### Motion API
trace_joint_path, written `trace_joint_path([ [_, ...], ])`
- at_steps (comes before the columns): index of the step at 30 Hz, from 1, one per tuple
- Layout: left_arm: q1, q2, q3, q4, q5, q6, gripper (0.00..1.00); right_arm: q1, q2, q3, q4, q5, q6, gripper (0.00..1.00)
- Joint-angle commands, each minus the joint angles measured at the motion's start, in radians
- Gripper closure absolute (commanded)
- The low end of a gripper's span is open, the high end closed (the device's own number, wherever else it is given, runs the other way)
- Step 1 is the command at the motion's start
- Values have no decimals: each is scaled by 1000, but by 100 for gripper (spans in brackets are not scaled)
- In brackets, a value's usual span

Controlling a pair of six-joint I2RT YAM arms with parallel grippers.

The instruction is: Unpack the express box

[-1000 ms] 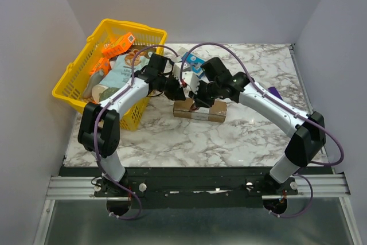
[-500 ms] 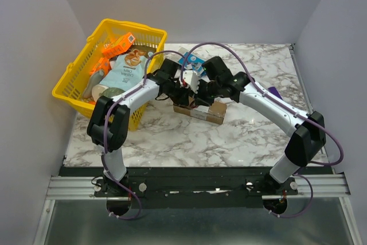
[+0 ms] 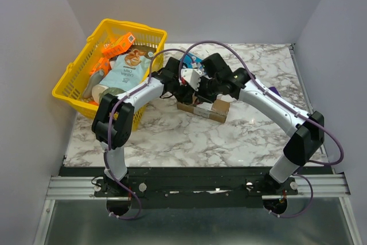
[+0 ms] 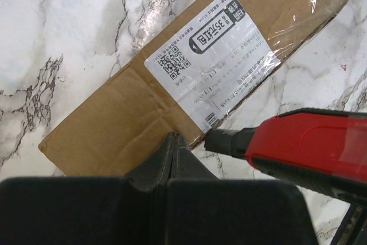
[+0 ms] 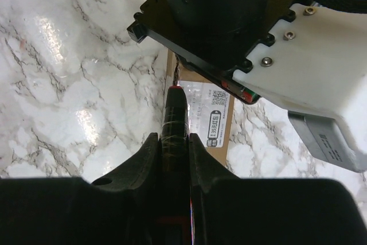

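The express box [image 3: 205, 111], a long brown carton with a white label [image 4: 215, 67], lies flat on the marble table. My left gripper [image 4: 174, 136] is shut with nothing in it, and its tips rest on the carton's top by the label's edge [image 3: 184, 92]. My right gripper [image 5: 173, 137] is shut on a red-and-black cutter [image 5: 175, 113]. The cutter's black tip [image 4: 226, 142] sits at the carton's long edge beside the label, right next to the left fingertips. In the right wrist view the left wrist hides most of the express box [image 5: 225, 142].
A yellow basket [image 3: 73, 82] holding packets and an orange item stands at the back left, close to the left arm. A small blue-and-white box [image 3: 192, 60] lies behind the grippers. A purple bar [image 3: 274, 91] shows behind the right forearm. Grey walls enclose three sides.
My left arm has come down, bringing its shut gripper onto the carton. The carton has turned slightly and shifted right. The right gripper with the cutter has barely moved.
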Motion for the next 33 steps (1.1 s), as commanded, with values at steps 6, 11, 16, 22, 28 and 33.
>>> trace_joint_path([
  [6,4,82,-28,-59,-154,65,100,-1,43,105,-218,73,48,100],
  [11,4,91,-8,-64,-147,59,100,-1,55,90,-241,82,43,99],
  [16,4,104,9,-67,-142,56,100,-1,49,58,-242,91,49,99],
  [22,4,110,17,-73,-159,77,100,-24,3,12,-267,143,36,100],
  [28,4,122,29,-90,-176,108,100,-35,-21,-13,-322,162,43,100],
  [33,4,131,29,-85,-188,138,100,-42,-54,-54,-317,157,11,100],
])
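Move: My right hand already grips the utility knife, its nose at the express box's near long edge close to the left fingertips. The box's middle lies about 4 cm ahead, 2 cm left and 11 cm below that hand. From my left hand, shut and resting on the box, the middle is some 6 cm right, 2 cm back and 3 cm down. The blue pack stands about 20 cm beyond the box and 4 cm farther left. I draw the knife along the express box's near long edge towards its right end. After a tiny lift, my right hand goes about 5 cm right, easing down and slightly back, and tips roughly 10 degrees so the knife stands steeper. The grip on the handle stays; my closed left fingertips keep holding the box, creeping barely a centimetre forward. ##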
